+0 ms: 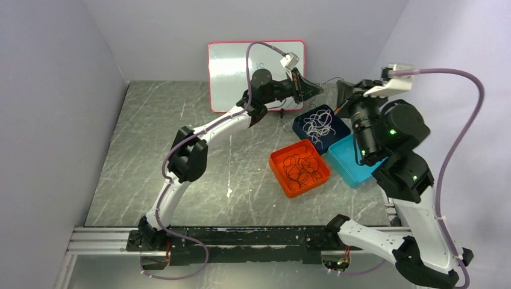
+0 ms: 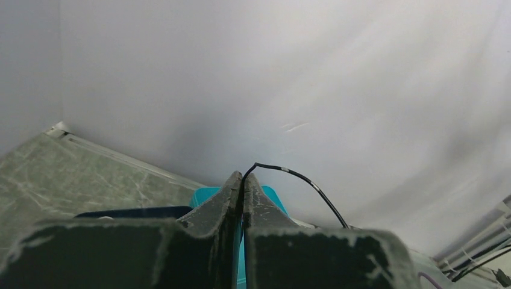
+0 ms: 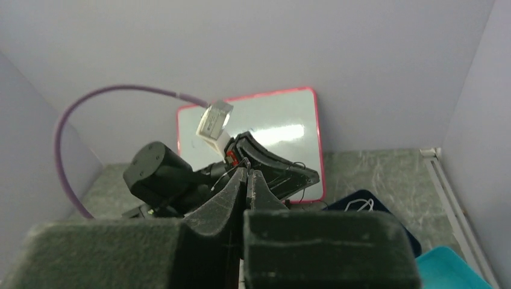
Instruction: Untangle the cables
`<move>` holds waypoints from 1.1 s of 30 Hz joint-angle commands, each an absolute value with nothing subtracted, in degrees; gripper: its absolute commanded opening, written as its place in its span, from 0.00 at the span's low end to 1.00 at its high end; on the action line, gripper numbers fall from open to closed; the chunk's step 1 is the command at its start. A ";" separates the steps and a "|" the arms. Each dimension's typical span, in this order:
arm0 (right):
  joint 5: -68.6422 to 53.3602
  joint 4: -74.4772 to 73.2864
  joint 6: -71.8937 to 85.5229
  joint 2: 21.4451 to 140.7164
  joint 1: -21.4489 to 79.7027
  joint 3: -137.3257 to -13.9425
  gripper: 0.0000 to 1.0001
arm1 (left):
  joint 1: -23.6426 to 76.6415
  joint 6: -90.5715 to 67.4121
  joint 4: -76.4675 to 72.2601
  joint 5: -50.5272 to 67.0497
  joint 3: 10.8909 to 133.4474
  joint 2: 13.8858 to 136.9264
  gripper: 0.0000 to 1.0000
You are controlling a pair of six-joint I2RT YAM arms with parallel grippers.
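Observation:
My left gripper (image 1: 314, 90) is raised at the far side, in front of the whiteboard. It is shut on a thin black cable (image 2: 301, 176) that arcs out of its tips (image 2: 243, 176) to the right. Facing it, my right gripper (image 1: 342, 94) is shut too, with a thin black cable (image 3: 228, 176) pinched at its tips (image 3: 247, 171). A short stretch of black cable (image 1: 330, 80) spans the gap between the two grippers. Below them, black cables (image 1: 301, 168) lie curled in the orange tray (image 1: 278, 161), and white cables (image 1: 318, 125) in the dark blue tray (image 1: 341, 124).
A teal tray (image 1: 346, 162) stands to the right of the orange one, partly under my right arm. A red-framed whiteboard (image 1: 229, 72) leans on the back wall. Grey walls close in the table on the left, back and right.

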State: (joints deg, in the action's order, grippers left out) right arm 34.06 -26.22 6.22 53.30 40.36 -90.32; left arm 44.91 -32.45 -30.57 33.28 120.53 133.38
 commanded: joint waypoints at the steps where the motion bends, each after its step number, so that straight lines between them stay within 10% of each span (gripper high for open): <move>1: 33.59 -30.71 6.69 54.88 40.59 -89.69 0.00 | 45.63 -33.29 -30.00 36.67 121.20 132.59 0.07; 33: -17.86 -23.58 0.48 63.52 40.61 -66.80 0.04 | 40.61 -34.44 -31.08 43.40 116.38 132.68 0.07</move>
State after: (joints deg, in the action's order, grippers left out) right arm -6.90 -27.92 0.51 62.37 40.36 -74.22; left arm 41.98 -36.40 -32.91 40.01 113.16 133.38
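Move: The thin dark cable is already pinched in both grippers, high above the bins. From the right hand the orange bin lies about 7 cm ahead, 5 cm to the left and 50 cm below. At similar depth, the navy bin is some 24 cm ahead and 7 cm right, the teal bin about 11 cm ahead and 20 cm right. From the left hand the orange bin is roughly 7 cm back, 5 cm left and 32 cm below. The cable's end in the right gripper is carried down some 17 cm and left about 15 cm, crossing on the near side of the left gripper, while that hand turns about 40 degrees counter-clockwise and tips downward. The left hand keeps its grip on the cable and, after an initial near-pause, sinks about 5 cm. ##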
